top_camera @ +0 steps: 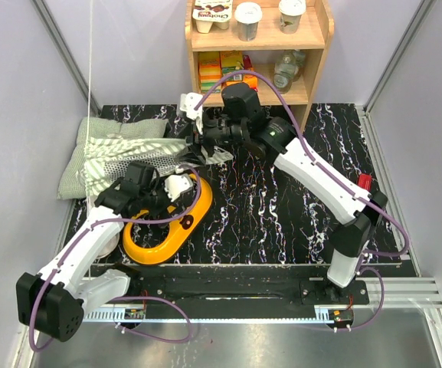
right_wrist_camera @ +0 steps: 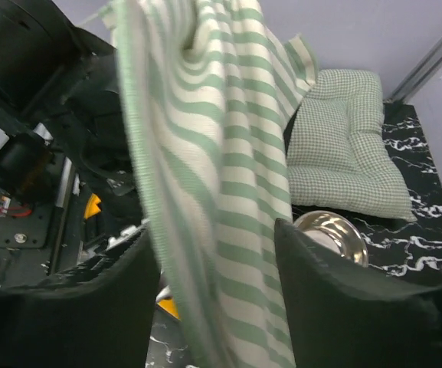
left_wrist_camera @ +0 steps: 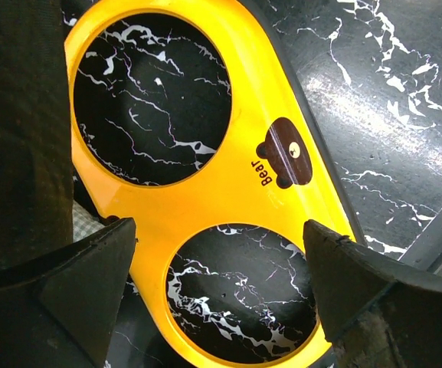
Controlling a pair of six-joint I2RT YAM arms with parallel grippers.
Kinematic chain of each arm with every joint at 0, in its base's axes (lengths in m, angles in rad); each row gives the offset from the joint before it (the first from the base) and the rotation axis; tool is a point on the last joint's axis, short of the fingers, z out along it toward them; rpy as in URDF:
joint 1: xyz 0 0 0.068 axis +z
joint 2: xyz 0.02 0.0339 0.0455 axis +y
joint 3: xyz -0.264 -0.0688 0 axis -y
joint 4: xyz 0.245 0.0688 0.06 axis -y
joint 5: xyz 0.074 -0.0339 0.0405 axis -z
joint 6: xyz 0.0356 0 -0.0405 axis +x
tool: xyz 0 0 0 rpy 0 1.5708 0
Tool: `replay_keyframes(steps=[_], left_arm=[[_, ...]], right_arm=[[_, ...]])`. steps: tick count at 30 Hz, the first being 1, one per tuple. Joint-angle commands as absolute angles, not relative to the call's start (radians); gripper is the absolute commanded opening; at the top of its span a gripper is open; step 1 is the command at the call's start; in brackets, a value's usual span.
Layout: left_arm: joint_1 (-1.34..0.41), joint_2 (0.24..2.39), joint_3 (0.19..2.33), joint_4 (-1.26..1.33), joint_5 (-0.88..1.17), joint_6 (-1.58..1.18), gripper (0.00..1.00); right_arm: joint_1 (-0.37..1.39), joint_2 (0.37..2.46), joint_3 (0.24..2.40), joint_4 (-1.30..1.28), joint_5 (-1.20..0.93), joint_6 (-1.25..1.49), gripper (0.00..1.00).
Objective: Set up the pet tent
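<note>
The pet tent (top_camera: 125,153), striped sage green and white with a white mesh panel, lies crumpled at the back left, partly on the cushion. A thin white pole (top_camera: 90,61) rises from it. My right gripper (top_camera: 198,142) reaches over its right edge. In the right wrist view a fold of the striped fabric (right_wrist_camera: 228,115) fills the gap between the partly closed fingers of the right gripper (right_wrist_camera: 214,238) and hangs lifted. My left gripper (top_camera: 176,195) is open and empty, hovering over the yellow bowl holder (top_camera: 155,245). The left wrist view shows the left gripper (left_wrist_camera: 221,238) above the holder's lower hole.
A green checked cushion (top_camera: 79,165) lies against the left wall and also shows in the right wrist view (right_wrist_camera: 343,130). A steel bowl (right_wrist_camera: 332,238) sits in front of it. A wooden shelf (top_camera: 312,46) with cups and bottles stands at the back. The yellow holder (left_wrist_camera: 228,176) has a bear logo.
</note>
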State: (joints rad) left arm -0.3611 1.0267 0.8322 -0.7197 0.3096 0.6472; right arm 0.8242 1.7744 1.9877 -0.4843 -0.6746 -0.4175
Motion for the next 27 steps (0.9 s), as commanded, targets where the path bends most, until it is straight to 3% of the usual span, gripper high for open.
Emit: replay_keyframes(steps=[1,3,6,11,17,27], left_arm=[[-0.359,1.0,0.833,-0.727,0.304,0.678,0.94],[-0.359,0.993,0.838,-0.755,0.304,0.686,0.94],[-0.359,0.98,0.841,-0.802,0.298,0.689,0.94],[-0.36,0.957,0.842,-0.859,0.296,0.66,0.95],[-0.36,0.94,0.83,-0.894,0.304,0.675,0.99],[-0.359,0.931,0.876,-0.943,0.333,0.672,0.99]], right_arm=[[0.844,1.792,2.103,-0.541,-0.633,-0.402,0.56],[0.848,1.786,2.108,-0.541,-0.638,-0.391,0.44],[0.856,1.752,2.092,-0.509,-0.608,-0.384,0.15],[0.874,1.642,2.001,-0.338,-0.467,-0.309,0.0],[0.874,1.427,1.764,0.042,-0.302,-0.209,0.0],[0.874,1.263,1.678,0.094,-0.199,-0.268,0.0]])
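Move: The striped tent cloth's hanging edge already stands between the right hand's partly open fingers, about 1 cm to its left and 1 cm back. The steel bowl is roughly 16 cm ahead and 8 cm left, the yellow stand about 4 cm back and 8 cm left, both some 35 cm below. From the left hand, that cloth edge lies about 4 cm ahead, 6 cm right and 25 cm above. Staying almost in place at first, the right hand shuts its fingers on the tent cloth's edge, then lifts it about 14 cm while drawing it some 9 cm right, away from the left arm, the fingers tipping up and swinging clockwise by roughly 20 degrees each. The left hand, open and empty, eases about 4 cm back above the yellow stand. ##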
